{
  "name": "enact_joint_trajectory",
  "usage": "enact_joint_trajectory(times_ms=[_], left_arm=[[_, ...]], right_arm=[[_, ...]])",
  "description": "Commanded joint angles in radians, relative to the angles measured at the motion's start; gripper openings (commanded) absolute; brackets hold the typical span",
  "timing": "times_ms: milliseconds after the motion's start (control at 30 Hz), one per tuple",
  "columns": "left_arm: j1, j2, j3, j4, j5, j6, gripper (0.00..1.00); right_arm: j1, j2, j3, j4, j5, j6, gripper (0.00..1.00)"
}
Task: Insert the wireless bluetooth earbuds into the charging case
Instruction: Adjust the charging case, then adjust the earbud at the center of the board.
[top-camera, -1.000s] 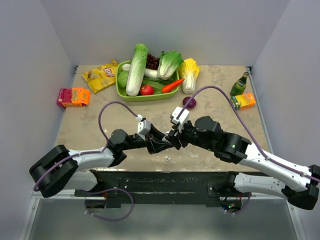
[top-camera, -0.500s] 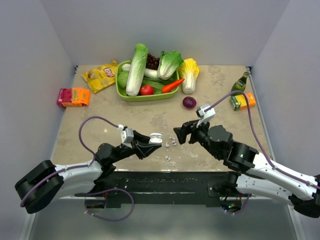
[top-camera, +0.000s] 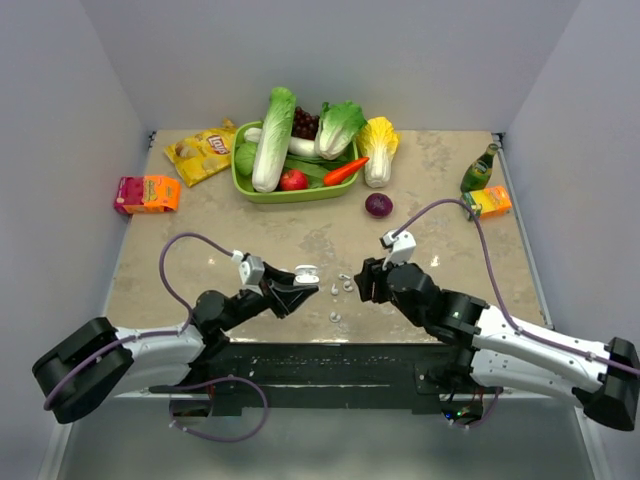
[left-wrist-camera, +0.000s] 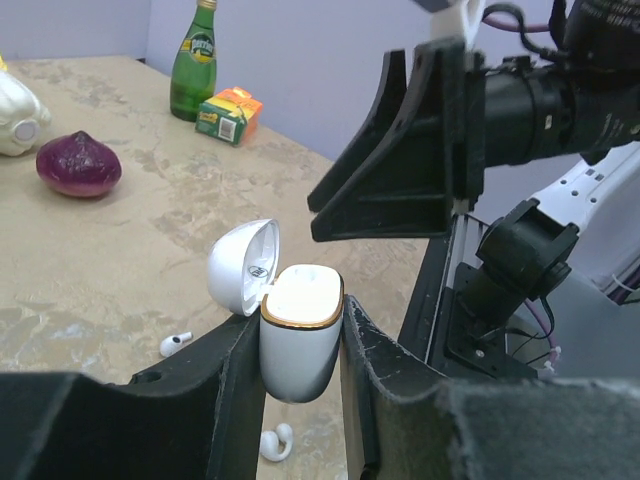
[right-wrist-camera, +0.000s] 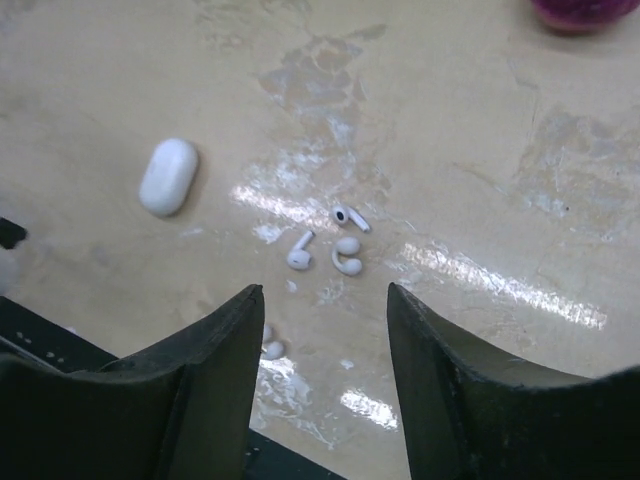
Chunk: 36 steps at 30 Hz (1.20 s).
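Observation:
My left gripper (top-camera: 303, 277) is shut on the charging case (left-wrist-camera: 300, 335), a white box with a gold rim. It holds the case upright above the table with the lid (left-wrist-camera: 243, 266) swung open. Several white earbuds (top-camera: 341, 286) lie loose on the table just right of it; the right wrist view shows a stemmed one (right-wrist-camera: 300, 252), a second stemmed one (right-wrist-camera: 350, 217) and a hook-shaped piece (right-wrist-camera: 347, 255). My right gripper (top-camera: 362, 281) hovers well above the table just right of them, open and empty (right-wrist-camera: 325, 290). More small white pieces (right-wrist-camera: 270, 345) lie by the near edge.
A white oval pod (right-wrist-camera: 167, 176) lies on the table left of the earbuds. At the back stand a green vegetable basket (top-camera: 240, 185), a chips bag (top-camera: 203, 152), an orange-pink box (top-camera: 146, 193), a purple onion (top-camera: 378, 205), a green bottle (top-camera: 478, 168) and a juice box (top-camera: 488, 202).
The grippers met at mid-table a second ago. The left one has since pulled back left with the case; the right one swung right, then came down just right of the earbuds.

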Motion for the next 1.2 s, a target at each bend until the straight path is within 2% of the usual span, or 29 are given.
enact_joint_trajectory(times_ms=[0,33,133,333,433,467,500,533,667,867,1033,1167], left_arm=[[-0.039,0.009,-0.179,0.435,-0.046,0.035,0.00],[-0.052,0.005,-0.199,0.452,-0.044,0.069,0.00],[-0.097,-0.031,-0.226,0.447,-0.056,0.118,0.00],[-0.131,-0.174,-0.288,0.320,-0.096,0.137,0.00],[-0.131,-0.280,-0.314,0.205,-0.131,0.137,0.00],[-0.131,-0.310,-0.316,0.167,-0.139,0.137,0.00],[-0.132,-0.368,-0.312,0.127,-0.142,0.140,0.00],[-0.132,-0.396,-0.311,0.051,-0.144,0.141,0.00],[-0.132,-0.484,-0.311,-0.038,-0.167,0.153,0.00],[-0.132,-0.444,-0.306,-0.028,-0.147,0.140,0.00],[-0.132,-0.423,-0.306,-0.013,-0.147,0.134,0.00],[-0.132,-0.419,-0.306,-0.016,-0.151,0.134,0.00]], right_arm=[[-0.005,0.090,-0.025,0.035,0.032,0.076,0.50],[-0.005,0.110,-0.025,0.039,0.029,0.081,0.45],[-0.005,0.173,-0.038,0.099,-0.031,0.061,0.41],[-0.005,0.297,-0.033,0.188,-0.106,0.011,0.44],[-0.005,0.356,-0.009,0.199,-0.056,0.001,0.35],[-0.007,0.360,-0.010,0.215,-0.044,-0.006,0.29],[-0.011,0.362,-0.019,0.232,-0.039,-0.012,0.29],[-0.037,0.371,-0.022,0.275,-0.060,-0.020,0.28],[-0.143,0.443,-0.004,0.327,-0.174,-0.034,0.29],[-0.185,0.575,0.090,0.306,-0.222,-0.094,0.36],[-0.185,0.586,0.074,0.283,-0.189,-0.062,0.26],[-0.183,0.578,0.030,0.271,-0.174,-0.026,0.22]])
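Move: The nearest earbud of the loose trio lies about 5 cm ahead of my right hand, 4 cm left and 15 cm below. Its neighbours lie about 2 cm beyond it and 3 cm to its left; a lone earbud sits roughly 3 cm back and 6 cm left of my hand. A white box stands about 4 cm ahead and 18 cm left. From my left hand, which holds the open charging case, the nearest earbud is some 5 cm ahead, 11 cm right and 16 cm below. My right hand sinks about 12 cm towards the trio of earbuds, then, already low, slides some 6 cm forward and a little left over them, tipping its fingers down and closing them to a narrow gap. My left hand keeps its pinch on the open case and carries it up and back, overshooting slightly before easing down, with the fingertips tilting up some 20 degrees. ##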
